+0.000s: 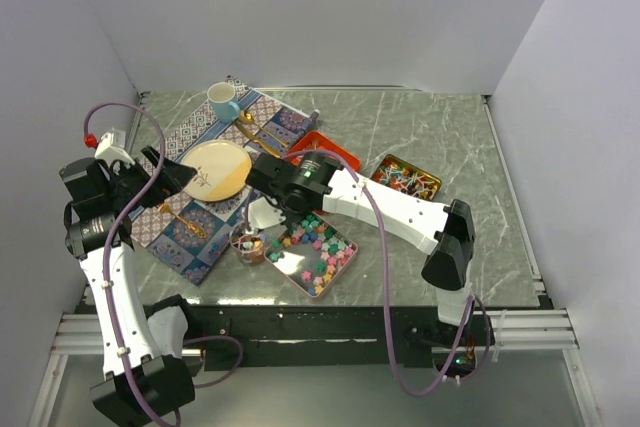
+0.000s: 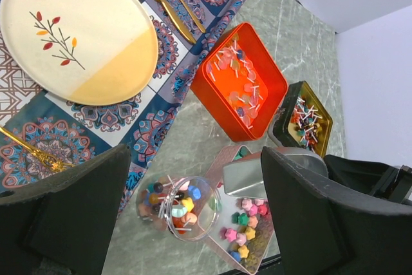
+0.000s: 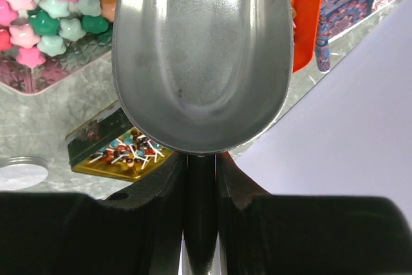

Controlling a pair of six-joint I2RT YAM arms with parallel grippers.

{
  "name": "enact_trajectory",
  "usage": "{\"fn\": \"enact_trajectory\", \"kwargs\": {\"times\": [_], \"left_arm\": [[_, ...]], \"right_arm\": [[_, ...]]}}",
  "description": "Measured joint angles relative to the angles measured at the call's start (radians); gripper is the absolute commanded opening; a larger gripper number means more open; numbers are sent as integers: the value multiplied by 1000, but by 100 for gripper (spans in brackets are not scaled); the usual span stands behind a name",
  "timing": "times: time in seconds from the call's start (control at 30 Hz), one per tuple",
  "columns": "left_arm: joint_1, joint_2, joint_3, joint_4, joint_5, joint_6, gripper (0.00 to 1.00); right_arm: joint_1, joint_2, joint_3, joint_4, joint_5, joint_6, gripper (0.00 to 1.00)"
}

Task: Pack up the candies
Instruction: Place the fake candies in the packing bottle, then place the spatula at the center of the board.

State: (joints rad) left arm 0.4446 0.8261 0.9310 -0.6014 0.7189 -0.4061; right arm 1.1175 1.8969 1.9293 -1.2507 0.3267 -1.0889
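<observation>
Pastel star candies (image 1: 322, 247) lie in a pink tin (image 1: 345, 265); the left wrist view shows these candies (image 2: 248, 230) as well, and the right wrist view has them (image 3: 51, 11) at its top left. A clear jar (image 1: 248, 245) left of the tin holds mixed candies (image 2: 174, 201). Stick candies fill a red tin (image 2: 248, 82) and a gold tin (image 2: 302, 117). My right gripper (image 3: 201, 159) is shut on the handle of a silver scoop (image 3: 199, 56), whose bowl is empty and hovers by the jar and pink tin. My left gripper (image 1: 170, 172) stands open over the placemat, holding nothing.
A cream plate (image 1: 215, 169) and gold cutlery (image 2: 170, 4) rest on a patterned placemat (image 1: 190, 237). A blue cup (image 1: 222, 100) stands at the back. A round silver lid (image 3: 19, 172) lies on the marble table (image 1: 450, 127) near the gold tin (image 1: 405, 177).
</observation>
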Motion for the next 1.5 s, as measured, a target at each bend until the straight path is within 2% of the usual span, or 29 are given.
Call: {"fn": "enact_trajectory", "kwargs": {"times": [0.37,0.53,0.67,0.77,0.87,1.2,1.33,1.5], "left_arm": [[1,14,0,13,11,-7,88],[2,42,0,16,29,-18,87],[2,55,-16,69,45,-57,86],[-6,48,-71,129,45,-90,86],[-29,55,-97,140,35,-94,86],[-49,173,-97,185,-34,-81,86],[-49,186,-101,208,-69,-89,85],[-54,204,-110,216,-89,-103,85]], "right_arm": [[3,21,63,-29,10,58,0],[-53,-33,-86,-6,-49,173,0],[-182,-85,-169,22,-139,357,0],[-307,-196,-301,106,-192,510,0],[-380,-323,-415,130,-199,607,0],[-459,-617,-696,128,-351,848,0],[-461,-634,-771,122,-405,883,0],[-468,-558,-782,150,-420,895,0]]}}
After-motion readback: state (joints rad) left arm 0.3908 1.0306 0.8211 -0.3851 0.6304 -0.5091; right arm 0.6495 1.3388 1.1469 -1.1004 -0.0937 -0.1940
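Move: The scoop in the right hand goes to the bare table to the right of the star-candy tray, about 17 cm right, 10 cm back and 20 below. The tray's middle is some 10 cm back and 4 right; the packing bottle 8 back, 9 left; the gold tin 5 ahead, 23 right; the round lid 10 back, 31 right. From the empty left hand the packing bottle lies roughly 8 cm back, 11 right and 21 below. Rightward, after a tiny lift, the right hand sweeps the emptied scoop away from the packing bottle, past the tray's far side, some 18 cm. Its wrist swings strongly clockwise; then it draws back and sinks about 8 cm towards the bare table, still gripping the handle. The open left hand sinks and eases forward, nearer the plate. ##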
